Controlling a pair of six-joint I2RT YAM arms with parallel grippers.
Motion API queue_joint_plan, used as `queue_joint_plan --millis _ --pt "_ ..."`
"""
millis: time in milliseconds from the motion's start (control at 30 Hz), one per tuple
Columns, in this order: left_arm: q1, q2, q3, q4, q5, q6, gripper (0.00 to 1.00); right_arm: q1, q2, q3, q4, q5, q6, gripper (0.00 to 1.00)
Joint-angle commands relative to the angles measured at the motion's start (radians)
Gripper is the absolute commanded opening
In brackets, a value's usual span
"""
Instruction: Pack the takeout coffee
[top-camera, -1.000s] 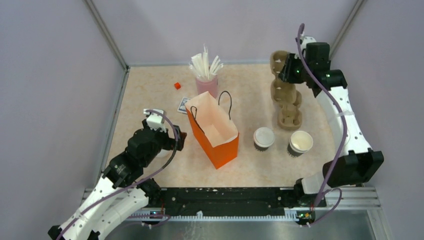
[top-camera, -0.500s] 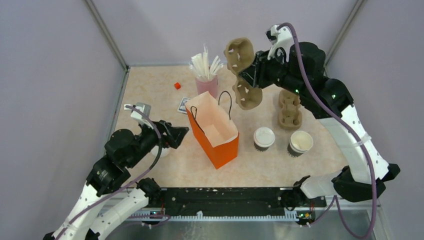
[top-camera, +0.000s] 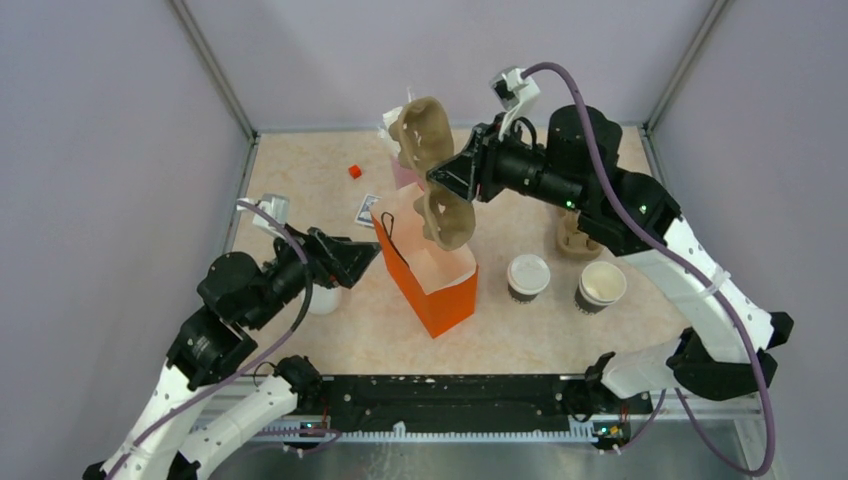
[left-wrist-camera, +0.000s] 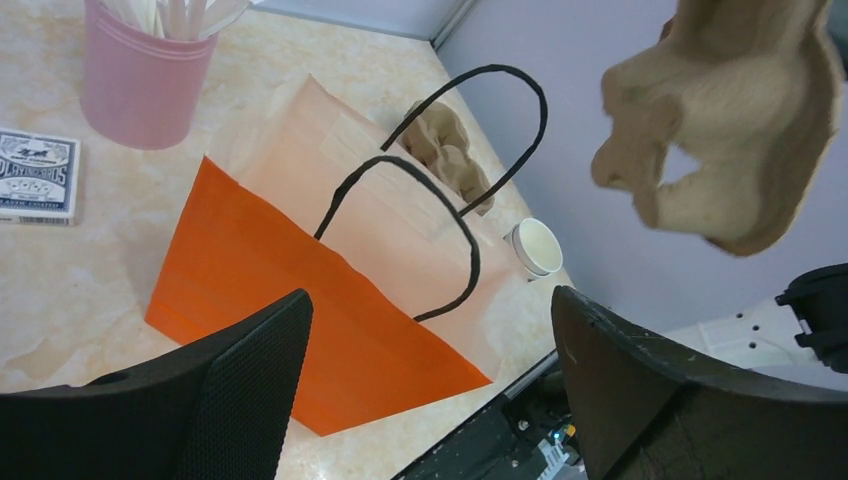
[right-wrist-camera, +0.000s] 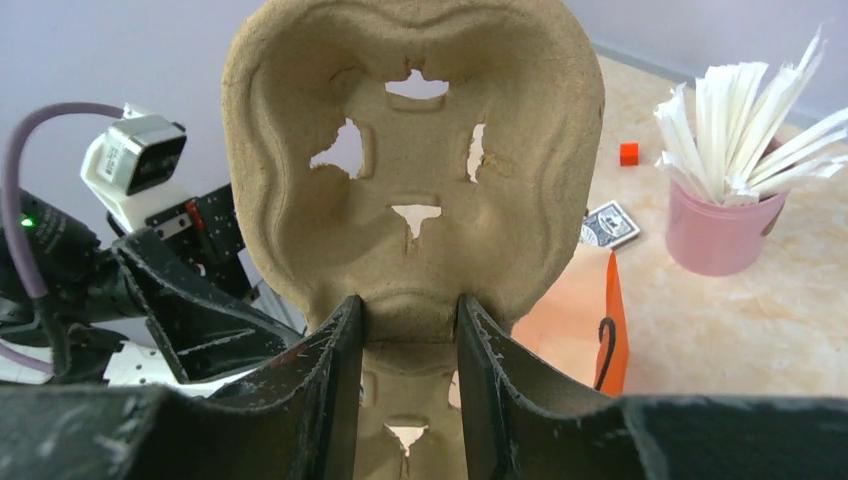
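The takeout coffee (top-camera: 527, 277), a dark cup under a white lid, stands on the table right of the orange bag (top-camera: 430, 275). My right gripper (top-camera: 452, 186) is shut on a tan cardboard cup carrier (top-camera: 430, 170) and holds it upright in the air over the bag's open mouth. From the right wrist the carrier (right-wrist-camera: 415, 170) fills the view, pinched at its middle by the gripper (right-wrist-camera: 410, 312). My left gripper (top-camera: 347, 262) hangs open just left of the bag, with nothing in it. In the left wrist view the gripper (left-wrist-camera: 430, 300) faces the bag's orange side (left-wrist-camera: 300, 280).
A lidless dark cup (top-camera: 601, 286) stands right of the coffee. More carriers (top-camera: 578, 240) lie behind it. At the back are a pink cup of straws (left-wrist-camera: 140, 85), a card deck (top-camera: 367, 208) and a red cube (top-camera: 354, 171). A white object (top-camera: 322, 298) sits under my left arm.
My right arm has swung left from the back right corner, carrying the carrier over the bag. My left gripper has edged toward the bag.
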Motion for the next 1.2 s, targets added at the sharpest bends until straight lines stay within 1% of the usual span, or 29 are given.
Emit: queue_joint_plan --millis 0,67,200,367,533,667,733,833,933,1033,1167 --pt "0.0 0.052 0.051 0.08 0.026 -0.092 0.93 0.037 0.013 -0.052 0.044 0.07 0.046 0.25" --pt "-0.001 0.063 0.048 0.105 0.03 -0.121 0.92 0.039 0.028 -0.072 0.04 0.071 0.055 0.25" --pt "-0.001 0.086 0.043 0.144 0.015 -0.153 0.86 0.059 0.046 -0.115 0.055 0.092 0.064 0.25" --pt "0.0 0.13 0.039 0.151 0.033 -0.189 0.81 0.078 0.076 -0.122 0.015 0.164 0.05 0.24" --pt "0.0 0.163 0.026 0.163 0.06 -0.201 0.69 0.087 0.081 -0.137 -0.005 0.208 0.035 0.24" --pt "0.0 0.172 0.011 0.158 0.057 -0.204 0.55 0.09 0.093 -0.141 -0.022 0.202 0.03 0.24" --pt "-0.001 0.162 0.003 0.168 0.057 -0.206 0.44 0.096 0.103 -0.132 -0.043 0.21 0.021 0.24" --pt "-0.002 0.147 0.001 0.169 0.045 -0.203 0.26 0.102 0.135 -0.104 -0.116 0.234 0.009 0.24" --pt "-0.001 0.138 -0.004 0.174 0.047 -0.199 0.15 0.109 0.16 -0.103 -0.169 0.244 0.001 0.24" --pt "-0.001 0.132 -0.01 0.189 0.062 -0.199 0.01 0.126 0.182 -0.095 -0.193 0.262 0.0 0.24" --pt "0.0 0.134 -0.009 0.188 0.065 -0.187 0.0 0.143 0.233 -0.044 -0.251 0.296 -0.01 0.24"
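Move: The egg-box-brown cup tray, already gripped upright by the right hand, is bound for the bag's mouth, whose middle is about 3 cm ahead of that hand, 4 cm to its left and some 21 cm below. The bag's right handle rises about 7 cm ahead, 2 cm right and 12 cm below it; the lidded cup stands 4 cm ahead, 18 cm right, 42 cm down. The open left hand has the left handle roughly 3 cm ahead, 5 cm to its right and 1 cm lower. The tray goes down about 18 cm into the bag's mouth, kept in the right hand's grip, easing off midway and then sinking again, with a slight drift left while the fingers tip some 30 degrees further downward. Meanwhile the left hand eases right and forward about 4 cm to the left handle and shuts its wide-open fingers, pinching the strap. ##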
